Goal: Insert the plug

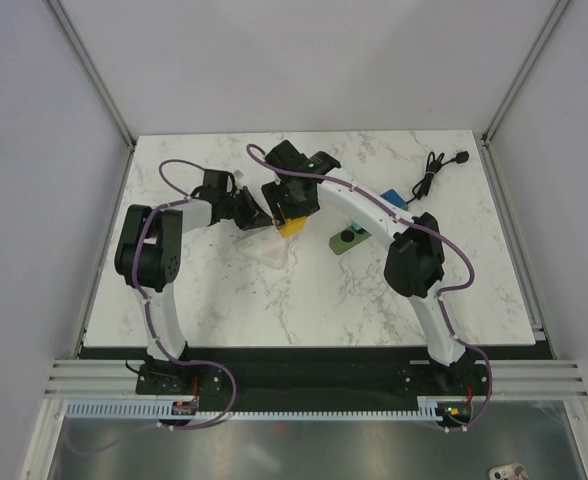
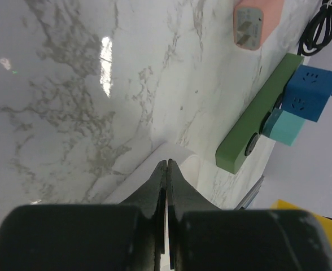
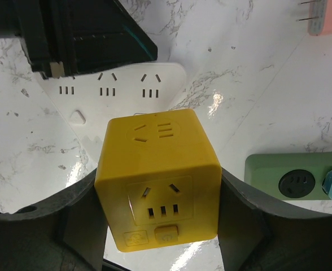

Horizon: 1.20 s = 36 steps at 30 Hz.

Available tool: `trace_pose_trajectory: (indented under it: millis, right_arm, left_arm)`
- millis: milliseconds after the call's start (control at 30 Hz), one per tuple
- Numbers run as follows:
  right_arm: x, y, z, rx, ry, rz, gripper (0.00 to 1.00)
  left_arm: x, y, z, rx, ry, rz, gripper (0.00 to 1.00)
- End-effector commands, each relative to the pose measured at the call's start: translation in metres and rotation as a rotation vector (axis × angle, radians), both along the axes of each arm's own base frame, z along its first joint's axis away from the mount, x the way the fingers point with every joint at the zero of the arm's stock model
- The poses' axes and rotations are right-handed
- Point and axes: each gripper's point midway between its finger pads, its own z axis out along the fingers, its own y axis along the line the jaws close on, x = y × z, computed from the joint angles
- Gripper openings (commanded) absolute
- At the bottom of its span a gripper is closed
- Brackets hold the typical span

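My right gripper (image 1: pixel 290 213) is shut on a yellow cube plug (image 3: pixel 159 179) and holds it just above a white power strip (image 3: pixel 121 86); in the right wrist view the gripper (image 3: pixel 160 212) clamps the cube's two sides. The cube (image 1: pixel 292 225) hangs over the strip (image 1: pixel 266 247) near its right end. My left gripper (image 1: pixel 242 207) is shut and empty. In the left wrist view its tips (image 2: pixel 167 165) rest at the white strip (image 2: pixel 184 162). It also shows in the right wrist view (image 3: pixel 81 34), over the strip's far end.
A green power strip (image 2: pixel 255 121) carries a blue cube plug (image 2: pixel 310 93) and a teal plug (image 2: pixel 284 127); it lies right of the white strip (image 1: pixel 349 241). A pink adapter (image 2: pixel 255 22) and a black cable (image 1: pixel 434 170) lie further back.
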Motion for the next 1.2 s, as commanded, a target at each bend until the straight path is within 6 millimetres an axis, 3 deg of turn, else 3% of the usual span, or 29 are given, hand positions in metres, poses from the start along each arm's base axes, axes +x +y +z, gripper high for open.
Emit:
trace_pose_trajectory:
  millis: [0,200,400,467,600,667,700,767,800,900,1000,1033,1067,1167]
  right_arm:
    - [-0.002,0.000,0.024,0.025,-0.041,0.028,0.00]
    - [-0.008,-0.008,0.025,-0.006,-0.026,0.042,0.00]
    - [-0.022,-0.016,0.012,-0.028,0.033,0.021,0.00]
    - [-0.028,-0.017,0.007,-0.018,0.068,-0.003,0.00]
    - [-0.039,-0.010,0.002,0.044,0.119,-0.069,0.00]
    - [-0.043,-0.014,0.002,0.046,0.127,-0.112,0.00]
    - [-0.043,-0.016,0.003,0.048,0.130,-0.129,0.00]
    - [-0.043,-0.015,0.012,0.078,0.133,-0.166,0.00]
    - [-0.042,-0.014,0.019,0.095,0.136,-0.187,0.00]
    - [-0.052,-0.005,0.023,0.131,0.191,-0.160,0.00]
    - [-0.060,-0.007,0.016,0.097,0.254,-0.170,0.00]
    - [-0.056,-0.004,0.022,0.106,0.251,-0.170,0.00]
    - [-0.056,-0.003,0.011,0.083,0.279,-0.175,0.00]
    - [-0.051,0.002,0.009,0.077,0.289,-0.188,0.00]
  left_arm:
    - [-0.017,-0.015,0.001,-0.024,-0.004,-0.056,0.02]
    - [-0.045,-0.032,-0.004,-0.065,0.026,-0.068,0.02]
    - [-0.058,-0.038,0.010,-0.102,0.038,-0.075,0.04]
    - [-0.055,-0.028,0.014,-0.074,0.050,-0.027,0.08]
    - [-0.038,0.005,0.043,-0.022,-0.023,0.065,0.15]
    - [-0.032,0.030,0.073,0.058,-0.135,0.152,0.20]
    - [-0.034,0.046,0.070,0.134,-0.135,0.210,0.26]
    - [-0.037,0.060,0.095,0.176,-0.209,0.241,0.32]
    - [-0.040,0.064,0.099,0.191,-0.210,0.246,0.44]
    - [-0.048,0.067,0.126,0.204,-0.292,0.206,0.61]
    - [-0.062,0.076,0.132,0.257,-0.323,0.204,0.66]
    - [-0.064,0.079,0.130,0.266,-0.321,0.212,0.67]
    - [-0.066,0.079,0.126,0.266,-0.313,0.217,0.67]
    - [-0.069,0.070,0.097,0.220,-0.215,0.178,0.60]
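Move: The white power strip's middle lies about 6 cm back from the shut left fingers, 1 cm to their left and 3 cm below. From the right hand, still gripping the yellow plug cube, the strip is roughly 6 cm left, 1 cm back and 12 cm down. From the left hand, that cube is some 5 cm back, 5 cm right and 8 cm up; the pink plug is 9 cm ahead and 11 cm right; the green strip's middle is 23 cm right and 1 cm back. Back and down goes the left hand, fingers shut, drawing the white strip towards the base some 6 cm while edging right; it then lifts away steeply, about 16 cm, swinging left and opening its fingers. The right hand keeps its grip on the yellow cube, shifting back 5 cm, sinking 4 cm and rising again, its fingertips tilting towards the base. ##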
